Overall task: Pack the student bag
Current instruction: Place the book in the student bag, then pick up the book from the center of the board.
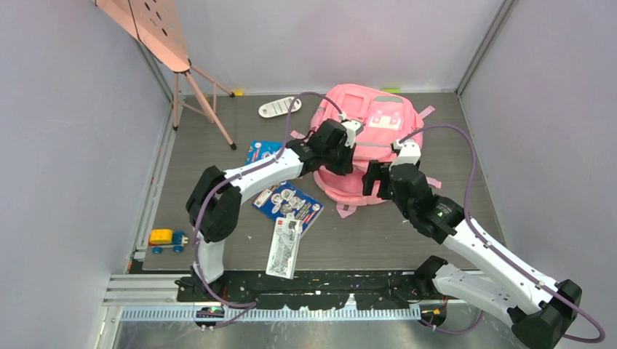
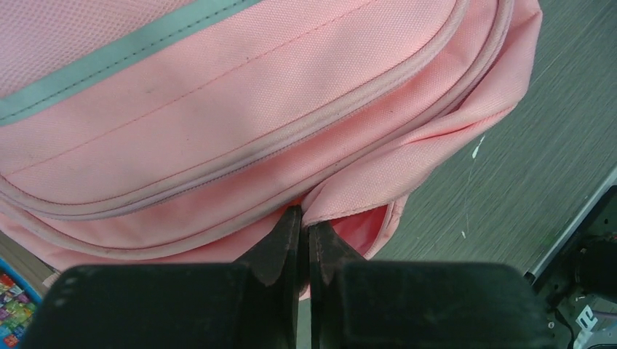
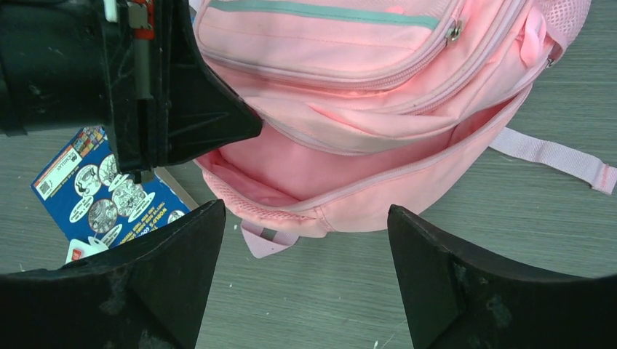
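The student bag is a big pink backpack lying in the middle of the table, its main compartment gaping toward the arms and showing pink lining. My left gripper is shut, pinching the edge of the bag's opening flap between its fingertips. It also shows in the right wrist view as a black finger at the bag's left corner. My right gripper is open just in front of the bag's near rim, with the bag's lower edge, a pink strap tab and the table showing between its fingers. A grey-green trim band crosses the bag's front pocket.
A blue sticker pack and a clear-packaged item lie left of the bag, with a second blue card farther back. A white oval object sits at the back. There is a toy car at the left edge and a pink stand at the back left.
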`<state>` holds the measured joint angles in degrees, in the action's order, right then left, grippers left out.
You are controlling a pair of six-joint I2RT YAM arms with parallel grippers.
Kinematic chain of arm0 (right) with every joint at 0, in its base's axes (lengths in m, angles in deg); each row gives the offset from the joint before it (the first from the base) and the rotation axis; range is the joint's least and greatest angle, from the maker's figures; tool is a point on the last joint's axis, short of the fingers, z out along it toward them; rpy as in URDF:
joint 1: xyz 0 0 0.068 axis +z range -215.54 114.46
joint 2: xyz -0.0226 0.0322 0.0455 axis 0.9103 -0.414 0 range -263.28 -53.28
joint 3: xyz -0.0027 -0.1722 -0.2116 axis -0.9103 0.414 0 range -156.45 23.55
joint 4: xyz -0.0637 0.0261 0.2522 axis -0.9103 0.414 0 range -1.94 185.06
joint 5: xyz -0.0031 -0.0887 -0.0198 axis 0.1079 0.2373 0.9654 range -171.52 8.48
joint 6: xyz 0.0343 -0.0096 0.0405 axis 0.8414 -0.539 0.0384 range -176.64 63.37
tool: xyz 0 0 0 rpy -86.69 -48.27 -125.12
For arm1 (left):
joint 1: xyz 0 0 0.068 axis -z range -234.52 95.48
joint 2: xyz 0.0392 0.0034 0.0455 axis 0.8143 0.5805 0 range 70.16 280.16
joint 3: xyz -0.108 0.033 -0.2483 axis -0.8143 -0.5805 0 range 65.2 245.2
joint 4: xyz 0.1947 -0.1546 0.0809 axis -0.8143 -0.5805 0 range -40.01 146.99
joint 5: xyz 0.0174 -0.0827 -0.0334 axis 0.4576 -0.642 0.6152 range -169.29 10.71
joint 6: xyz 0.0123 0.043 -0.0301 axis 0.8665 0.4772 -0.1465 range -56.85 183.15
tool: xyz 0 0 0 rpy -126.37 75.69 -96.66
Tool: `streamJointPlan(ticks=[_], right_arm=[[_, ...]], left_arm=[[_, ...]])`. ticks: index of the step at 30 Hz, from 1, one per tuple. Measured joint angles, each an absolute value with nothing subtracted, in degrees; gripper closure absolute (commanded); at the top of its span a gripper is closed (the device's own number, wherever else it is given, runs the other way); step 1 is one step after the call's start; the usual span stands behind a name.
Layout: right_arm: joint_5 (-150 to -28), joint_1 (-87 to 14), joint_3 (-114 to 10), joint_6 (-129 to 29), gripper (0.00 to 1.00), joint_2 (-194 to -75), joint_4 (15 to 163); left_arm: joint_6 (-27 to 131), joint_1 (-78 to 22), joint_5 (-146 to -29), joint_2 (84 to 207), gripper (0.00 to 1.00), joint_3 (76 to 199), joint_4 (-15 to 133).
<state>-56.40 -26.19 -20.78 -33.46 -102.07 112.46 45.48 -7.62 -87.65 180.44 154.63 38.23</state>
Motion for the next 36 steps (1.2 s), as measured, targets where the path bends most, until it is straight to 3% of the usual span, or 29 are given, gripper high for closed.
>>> streamJointPlan(ticks=[2, 4, 7, 10, 18, 23, 36], right_arm=[[-56.7, -26.2, -20.2, -33.3, 0.12, -101.2, 112.7], [-57.3, -26.2, -20.0, -33.4, 0.12, -101.2, 112.9], [-59.5, -26.2, -20.0, -34.1, 0.12, -101.6, 112.3], [-63.0, -26.2, -20.0, -34.9, 0.12, -103.5, 110.8], [-76.5, -26.0, -21.8, -35.9, 0.12, -117.4, 103.4], [-84.0, -24.3, -26.7, -36.8, 0.12, -131.1, 99.4], [-97.4, -23.3, -44.0, -39.9, 0.13, -157.8, 96.9]], left_arm=[[45.7, -7.5, -87.5, 180.2, 0.49, 154.5, 38.6], [45.8, -7.6, -87.0, 178.9, 0.29, 153.1, 39.8], [46.6, -7.7, -84.2, 173.8, 0.12, 147.7, 41.0], [47.2, -8.0, -80.7, 166.4, 0.03, 141.6, 41.1], [45.3, -11.0, -73.9, 146.3, 0.0, 129.7, 38.7], [38.0, -19.1, -73.9, 137.2, 0.0, 117.7, 36.8], [25.7, -33.0, -82.8, 131.4, 0.0, 100.6, 38.0]])
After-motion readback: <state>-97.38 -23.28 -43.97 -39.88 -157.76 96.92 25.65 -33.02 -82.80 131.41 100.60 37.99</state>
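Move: The dark blue book lies some 20 cm to the left of my left hand, 4 cm back and 13 cm below; from my open right hand it is about 26 cm left, 4 cm ahead and 19 cm below. Counted from that book, the light blue book lies about 17 cm farther out and 3 cm left, and the white booklet 14 cm nearer and 1 cm left. The pink bag's middle is some 12 cm ahead of my left hand, 6 cm right and 8 cm down. I open my shut left fingers wide and let go of the bag's opening edge, then swing that hand about 27 cm left and 7 cm back, rising first and then sinking towards the dark blue book as it turns some 40 degrees counter-clockwise. My right hand, still wide open, sweeps left and down over the same book, turning the same way and tipping its fingers down, without touching the book. ##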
